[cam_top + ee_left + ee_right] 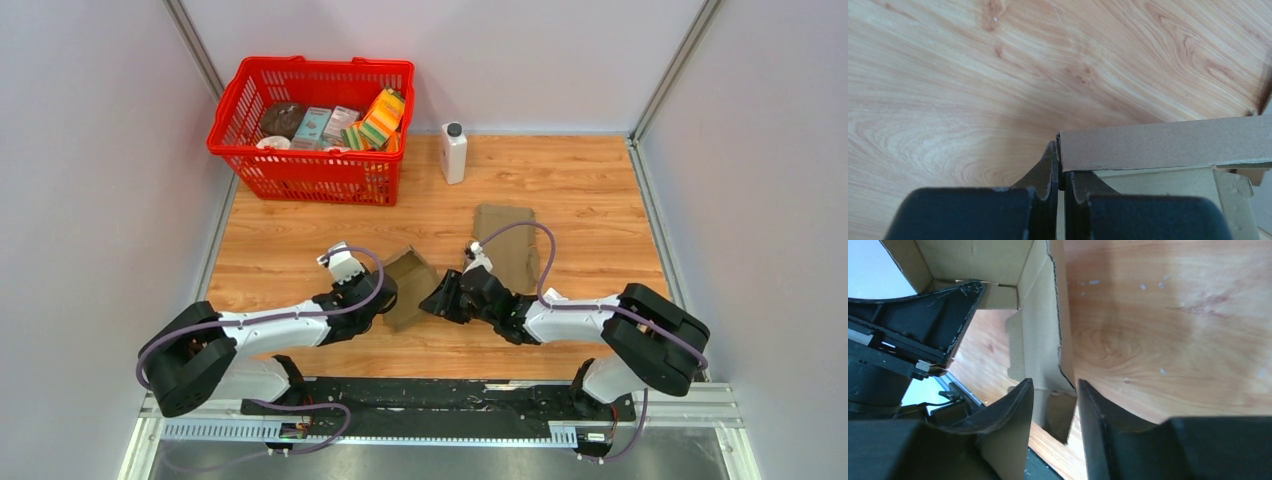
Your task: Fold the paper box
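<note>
The paper box (410, 285) is a brown cardboard piece, partly folded, standing on the wooden table between the two arms. My left gripper (387, 294) is shut on the box's left wall; in the left wrist view its fingertips (1052, 165) pinch the end of the cardboard edge (1168, 142). My right gripper (438, 298) is at the box's right side. In the right wrist view it (1054, 390) stands open, its jaws apart on either side of a cardboard flap (1040, 330). The left gripper (923, 325) shows there inside the box's far corner.
A flat cardboard sheet (505, 245) lies just behind the right arm. A white bottle (453, 152) stands at the back centre. A red basket (310, 172) with several packets sits at the back left. Grey walls close in both sides.
</note>
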Robot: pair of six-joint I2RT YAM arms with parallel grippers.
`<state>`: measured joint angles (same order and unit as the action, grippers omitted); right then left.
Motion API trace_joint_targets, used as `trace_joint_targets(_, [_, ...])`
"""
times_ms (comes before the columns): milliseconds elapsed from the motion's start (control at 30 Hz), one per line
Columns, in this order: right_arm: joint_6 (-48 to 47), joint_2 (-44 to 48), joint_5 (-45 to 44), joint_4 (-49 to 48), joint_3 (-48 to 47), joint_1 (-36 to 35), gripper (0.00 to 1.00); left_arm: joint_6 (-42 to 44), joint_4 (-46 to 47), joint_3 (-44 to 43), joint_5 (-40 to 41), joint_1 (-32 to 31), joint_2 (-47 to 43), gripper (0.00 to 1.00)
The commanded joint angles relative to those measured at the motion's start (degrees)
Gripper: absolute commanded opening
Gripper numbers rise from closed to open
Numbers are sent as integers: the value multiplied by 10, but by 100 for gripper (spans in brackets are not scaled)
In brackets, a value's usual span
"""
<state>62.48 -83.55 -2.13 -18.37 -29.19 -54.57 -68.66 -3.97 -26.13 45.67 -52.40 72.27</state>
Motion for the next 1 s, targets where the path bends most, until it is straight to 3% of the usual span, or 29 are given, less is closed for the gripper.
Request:
trace_joint_targets(0, [5, 6, -16, -13, -21, -15, 30, -70, -75, 11, -96, -4, -20, 0])
trace_joint_targets(67, [-11, 15, -34, 39, -39, -17, 20, -82, -64, 20, -110, -4, -35, 1])
trace_joint_targets(133, [-46, 37, -60, 113, -67, -17, 8, -79, -54, 26, -136, -4, -48, 20])
trace_joint_targets(167, [-56, 45, -71, 143, -79, -17, 5, -61, -37, 35, -147, -4, -65, 36])
trace_joint_targets(200, [-74, 56, -86, 175, -93, -14, 1, -49, -28, 42, -172, -4, -77, 42])
trace_joint_targets(367, [-248, 54, -98, 455, -241, 15, 0, 17, 15, 105, -271, -4, -205, 61])
trace_joint_targets(500, [-397, 40, -92, 607, -334, 22, 0, 63, -11, 138, -372, -4, -333, 60])
trace_joint_targets(600, [-481, 16, -80, 735, -410, 22, 0, 105, -98, 129, -391, -4, -439, 57])
trace_joint_targets(733, [-524, -4, -116, 895, -463, 10, 0, 163, -267, 61, -329, -3, -553, 56])
trace_joint_targets(833, [-544, -13, -122, 932, -485, -12, 4, 197, -326, 23, -267, -2, -583, 57])
trace_joint_targets(967, [-541, -100, -151, 971, -558, -57, 4, 234, -336, -9, -246, 5, -561, 59])
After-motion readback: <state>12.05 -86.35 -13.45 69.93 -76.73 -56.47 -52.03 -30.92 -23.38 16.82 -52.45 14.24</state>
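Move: The paper box's middle is about 4 cm back and 5 cm to the right of the left hand and some 2 cm below it; that hand still pinches the left end of the far wall. From the right hand the box's middle is roughly 3 cm ahead, 4 cm to its left and 3 cm below, with the near end of the right wall between its open fingers. The flat cardboard lies about 12 cm ahead and 14 cm to the right of the right hand, the white scrap level with it and some 22 cm right, both about 5 cm lower. The right fingers shut on the near end of the box's right wall, then the hand carries it about 12 cm to the right and lifts some 10 cm, going slightly forward and then back while it turns counter-clockwise and its fingers tip to point nearly straight down. The left fingers open and let go of the far wall as that hand draws straight back from the box some 10 cm, then climbs 11 cm, turning about 30 degrees clockwise. ##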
